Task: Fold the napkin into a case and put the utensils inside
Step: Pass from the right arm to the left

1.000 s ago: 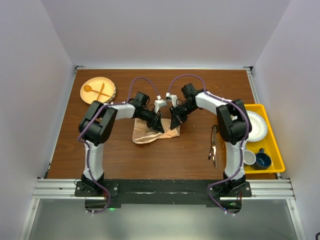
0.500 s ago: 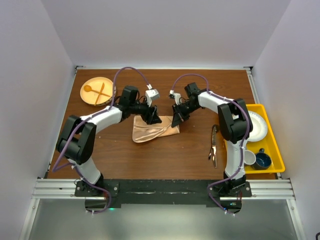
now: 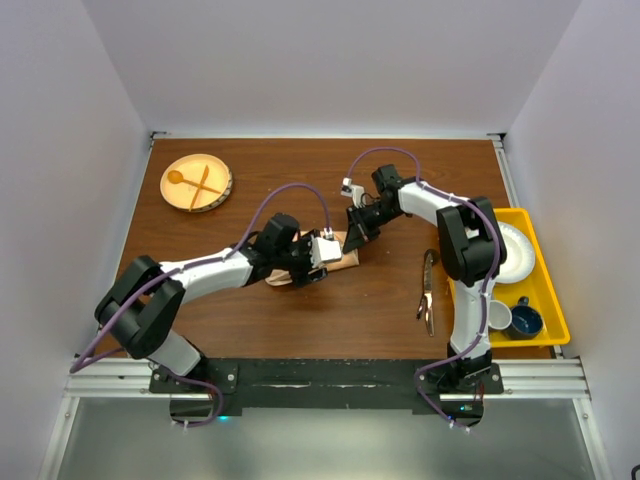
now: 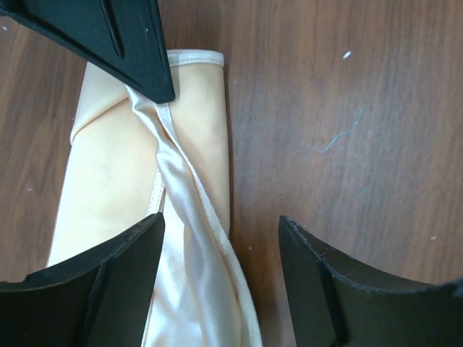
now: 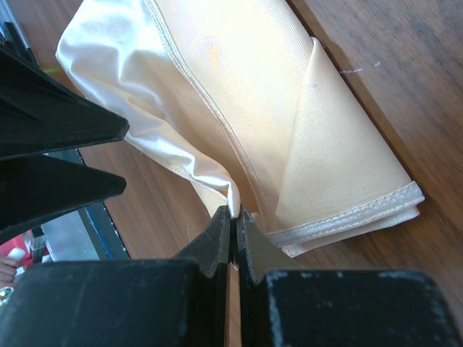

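The peach-orange napkin (image 3: 346, 258) lies folded into a narrow strip mid-table, largely under my left wrist. One loose shiny hem rises off it in a twisted ribbon (image 4: 189, 238). My right gripper (image 5: 235, 214) is shut on the end of that hem, just off the napkin's (image 5: 289, 108) stitched corner; in the top view it (image 3: 352, 240) stands at the strip's right end. My left gripper (image 4: 221, 225) is open, low over the napkin (image 4: 116, 181), one finger above the cloth and the other above bare wood. The dark utensils (image 3: 427, 290) lie to the right, untouched.
A round wooden plate (image 3: 170, 198) with a pale wooden spoon and fork sits at the back left. A yellow tray (image 3: 549, 310) holding a white plate and two cups stands along the right edge, close to the utensils.
My left gripper opened and let go of the napkin, and the left wrist turned and rose a little over the cloth. The right gripper kept its pinch and edged slightly back.
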`<act>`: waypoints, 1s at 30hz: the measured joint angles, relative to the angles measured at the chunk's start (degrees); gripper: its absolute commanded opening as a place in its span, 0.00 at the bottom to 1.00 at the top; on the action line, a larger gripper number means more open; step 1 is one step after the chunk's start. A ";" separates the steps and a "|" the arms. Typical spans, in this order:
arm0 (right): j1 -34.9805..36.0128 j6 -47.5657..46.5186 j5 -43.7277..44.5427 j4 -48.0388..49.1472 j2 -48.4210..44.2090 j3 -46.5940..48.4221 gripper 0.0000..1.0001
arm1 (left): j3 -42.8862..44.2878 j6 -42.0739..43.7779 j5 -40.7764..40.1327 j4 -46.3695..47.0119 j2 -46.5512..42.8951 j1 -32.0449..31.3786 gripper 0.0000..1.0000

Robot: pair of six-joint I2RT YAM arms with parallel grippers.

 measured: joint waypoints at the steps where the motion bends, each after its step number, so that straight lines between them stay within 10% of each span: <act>1: -0.11 0.04 -0.04 0.00 0.02 0.00 0.00 | -0.24 0.96 -1.14 0.13 -0.15 -0.33 0.64; 10: -0.68 0.04 -1.22 -0.48 0.11 0.13 0.00 | -0.35 4.33 -7.54 0.02 0.79 -0.68 0.46; 22: -0.83 0.04 -1.22 -0.52 0.11 0.33 0.00 | 0.81 5.44 -7.52 -3.63 2.47 -0.72 0.50; 30: -0.90 -0.24 -1.25 -0.74 0.11 0.33 0.00 | 1.01 6.45 -7.67 -5.92 3.04 -0.72 0.10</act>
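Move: The napkin's loose satin edge, the part the left fingers go for, lies about 3 cm below the left hand, 2 cm to its left and 1 cm ahead. The folded napkin's middle is some 4 cm ahead, level sideways and 6 cm lower; the right fingertips, shut on the edge's far end, sit 6 cm ahead and 8 cm right. From the right hand, the left fingers' spot on the edge is 10 cm left, 5 cm back and slightly lower. The left hand sinks about 3 cm, shifting 2 cm left, and closes on the satin edge the right still pinches. ##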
